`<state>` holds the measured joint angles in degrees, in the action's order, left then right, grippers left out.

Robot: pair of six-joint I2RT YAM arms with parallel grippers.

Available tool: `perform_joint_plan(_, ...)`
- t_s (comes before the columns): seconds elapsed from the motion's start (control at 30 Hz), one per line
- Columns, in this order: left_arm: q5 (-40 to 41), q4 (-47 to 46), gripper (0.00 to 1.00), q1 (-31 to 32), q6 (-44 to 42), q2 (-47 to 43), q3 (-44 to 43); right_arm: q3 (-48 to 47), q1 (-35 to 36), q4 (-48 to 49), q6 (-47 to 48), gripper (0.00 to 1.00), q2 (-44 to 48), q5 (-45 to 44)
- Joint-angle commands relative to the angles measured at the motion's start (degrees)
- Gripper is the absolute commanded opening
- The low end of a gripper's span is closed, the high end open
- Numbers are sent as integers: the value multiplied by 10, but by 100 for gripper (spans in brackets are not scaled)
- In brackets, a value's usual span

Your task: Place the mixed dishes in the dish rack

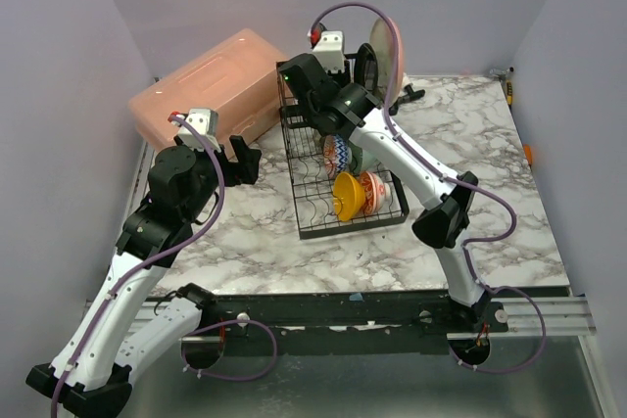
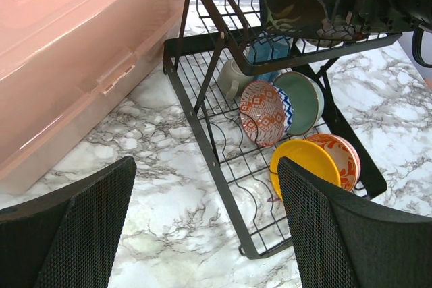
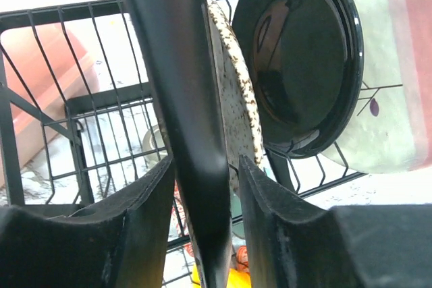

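Observation:
The black wire dish rack (image 1: 323, 212) stands mid-table. Its lower level holds a yellow bowl (image 2: 304, 156), a red-patterned bowl (image 2: 260, 112), a mint green bowl (image 2: 304, 99) and an olive mug (image 2: 233, 79). On the upper level, my right gripper (image 3: 206, 163) straddles the rim of a dark plate (image 3: 182, 65) standing on edge. Its jaws are open, with a gap showing on the right side. Behind that plate stand a speckled plate (image 3: 236, 92), a glossy black plate (image 3: 304, 59) and a large pale plate (image 3: 385, 99). My left gripper (image 2: 206, 166) hangs open and empty over the marble, left of the rack.
A salmon-pink plastic box (image 1: 211, 85) lies at the back left, close to the rack's far corner. An orange-patterned bowl (image 2: 341, 156) sits behind the yellow one. Bare marble table (image 1: 490, 173) spreads right of the rack.

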<state>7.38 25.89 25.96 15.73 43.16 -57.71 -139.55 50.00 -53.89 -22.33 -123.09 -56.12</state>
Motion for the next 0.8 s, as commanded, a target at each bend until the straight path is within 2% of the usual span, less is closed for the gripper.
perform_joint_plan(0.0,13,0,85,-1,-10,-7,1,-21,7,5,-15,48,30,4)
perform_joint_plan(0.2,12,-3,86,-2,-15,-8,5,-11,7,-1,-25,63,70,51)
perform_joint_plan(0.4,6,-16,87,-2,-25,-16,16,41,6,8,-29,72,144,99)
perform_joint_plan(0.53,-2,-25,87,-2,-31,-19,20,159,7,69,-15,78,247,150)
perform_joint_plan(0.77,-47,-12,88,-1,-18,-25,-15,455,7,217,10,89,500,216)
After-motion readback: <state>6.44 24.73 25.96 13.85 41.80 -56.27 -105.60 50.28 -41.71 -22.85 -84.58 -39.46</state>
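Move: The right hand is already part-open around the near edge of the dark tray-like plate standing in the rack's upper tier. The plate's middle is about 9 cm ahead of the hand, 1 cm left and 1 cm above. Beside it, roughly level with its middle, stand the speckled-rim plate about 4 cm right of the hand, the black plate 8 cm right and the pink-rimmed plate 13 cm right, all some 9 cm ahead. From the left hand, the dark plate is about 24 cm ahead, 21 cm right and 1 cm higher. The right hand comes free of the dark plate's near edge, its fingers spreading from part-open to nearly wide. It hardly shifts at first, then lifts and draws back out of the rack, about 10 cm back, 9 cm up and 6 cm to the right, while its left side rolls up and it turns some 15 degrees counter-clockwise. ##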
